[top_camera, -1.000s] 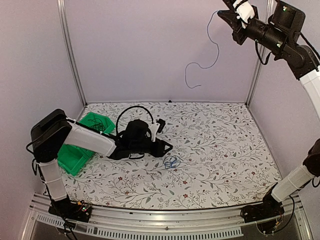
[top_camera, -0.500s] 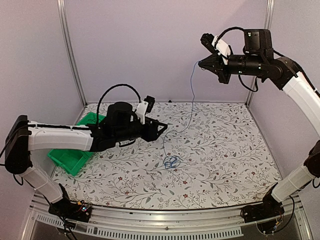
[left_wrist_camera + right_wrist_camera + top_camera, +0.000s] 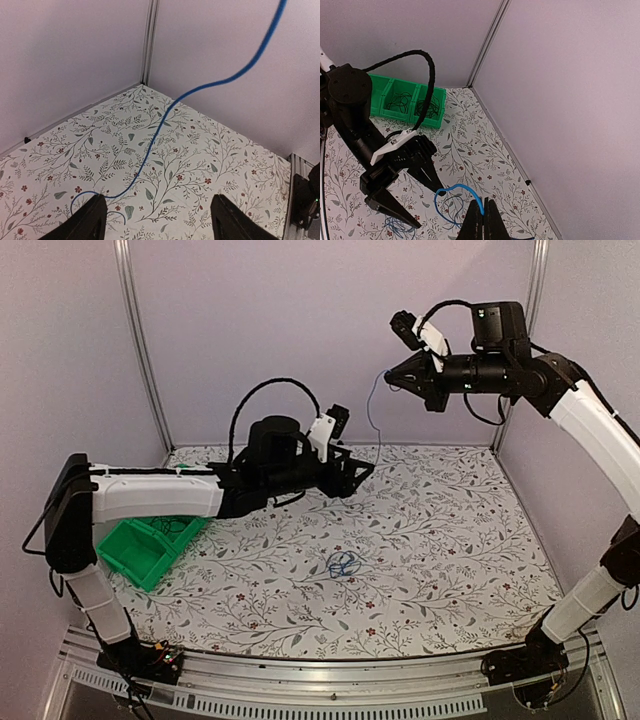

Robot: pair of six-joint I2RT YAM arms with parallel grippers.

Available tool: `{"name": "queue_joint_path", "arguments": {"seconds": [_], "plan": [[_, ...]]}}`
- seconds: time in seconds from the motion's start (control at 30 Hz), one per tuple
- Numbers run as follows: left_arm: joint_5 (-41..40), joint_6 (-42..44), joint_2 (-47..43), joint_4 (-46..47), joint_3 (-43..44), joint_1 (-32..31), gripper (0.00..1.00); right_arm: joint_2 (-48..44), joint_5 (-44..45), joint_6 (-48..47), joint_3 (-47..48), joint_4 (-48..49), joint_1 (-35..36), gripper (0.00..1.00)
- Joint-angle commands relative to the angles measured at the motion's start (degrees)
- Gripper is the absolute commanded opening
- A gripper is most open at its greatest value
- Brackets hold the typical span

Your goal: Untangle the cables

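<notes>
A bright blue cable (image 3: 377, 430) hangs from my right gripper (image 3: 393, 373), which is raised near the back wall. In the right wrist view that gripper (image 3: 484, 216) is shut on the blue cable (image 3: 454, 188), which loops down with a thin dark strand beside it. My left gripper (image 3: 360, 474) reaches out well above the table, just left of the hanging cable. It stands open (image 3: 159, 220) with nothing between its fingers (image 3: 90, 220), and the blue cable (image 3: 165, 117) hangs in the air just ahead. A small blue tangle (image 3: 343, 564) lies on the table.
A green bin (image 3: 135, 555) sits at the table's left edge. In the right wrist view the bin (image 3: 376, 86) holds coiled dark cables (image 3: 401, 102). Enclosure walls and metal posts (image 3: 140, 350) stand close at the back and sides.
My right arm has swung down and left from the top corner, still holding the blue cable. My left arm has stretched right toward that cable and its jaws have opened wider.
</notes>
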Motion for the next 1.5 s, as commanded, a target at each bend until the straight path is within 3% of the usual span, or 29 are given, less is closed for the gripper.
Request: {"name": "queue_joint_path", "arguments": {"seconds": [0.0,0.3,0.47,0.57,0.7,0.8,0.97,1.1,1.13,1.27,1.47], "plan": [[0.69,2.14,3.88,-0.7,4.36,-0.96,0.71,0.82,-0.81,1.44,2.33,0.12,0.22,0.0],[1.58,3.84,9.99,-0.12,8.97,-1.1,0.59,1.61,-1.36,2.5,4.01,-0.19,0.22,0.0],[3.05,4.77,10.81,0.77,9.08,-1.13,0.18,1.45,-0.52,2.98,3.93,-0.08,0.22,0.0],[3.42,4.6,8.35,1.02,6.58,-1.27,0.01,1.23,3.42,3.57,2.53,1.52,0.22,0.0],[7.07,4.74,1.76,3.55,0.04,-1.26,0.0,0.76,21.07,2.69,-5.44,8.84,-1.19,0.0],[7.84,5.09,-3.84,1.9,-3.05,-1.19,0.0,1.32,20.42,2.5,-11.73,9.4,-6.5,0.0],[3.74,3.59,-15.07,-2.55,-6.73,0.7,0.0,1.68,7.28,-0.96,-23.0,4.29,-8.55,0.0],[-0.41,0.59,-23.8,-6.24,-10.47,4.56,0.0,5.61,-4.47,0.04,-23.96,-1.94,-6.94,0.0],[-1.09,-0.35,-25.71,-6.92,-11.45,5.75,0.0,7.08,-6.02,0.61,-23.57,-2.64,-5.98,0.03],[-5.53,-3.07,-32.57,-12.58,-13.61,9.48,0.0,11.65,-13.32,0.24,-18.24,-6.63,-3.25,0.3],[-18.92,-10.61,-39.64,-32.63,-12.59,13.59,0.0,14.76,-18.16,4.35,-14.04,-5.9,-3.03,0.41]]}}
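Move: The blue cable hangs from the right hand's shut fingers. The stretch the open left hand goes for is about 2 cm ahead of it, 4 cm to its right and 4 cm lower, which is roughly 21 cm below the right hand, 2 cm ahead and 1 cm left. The blue tangle on the table lies some 26 cm under the left hand, 2 cm left and 1 cm back. The green bin's middle is around 43 cm left, 7 cm ahead and 24 cm below. The left fingers shut on the hanging blue cable after easing about 6 cm right and down, slightly forward; the closed hand then draws back a little and carries the cable some 23 cm left and 14 cm up, towards the green bin's side. The right hand first holds nearly still, then swings forward and right, drops about 24 cm towards the blue tangle while curving back, tips down some 35 degrees and opens partway, letting go of the cable. ##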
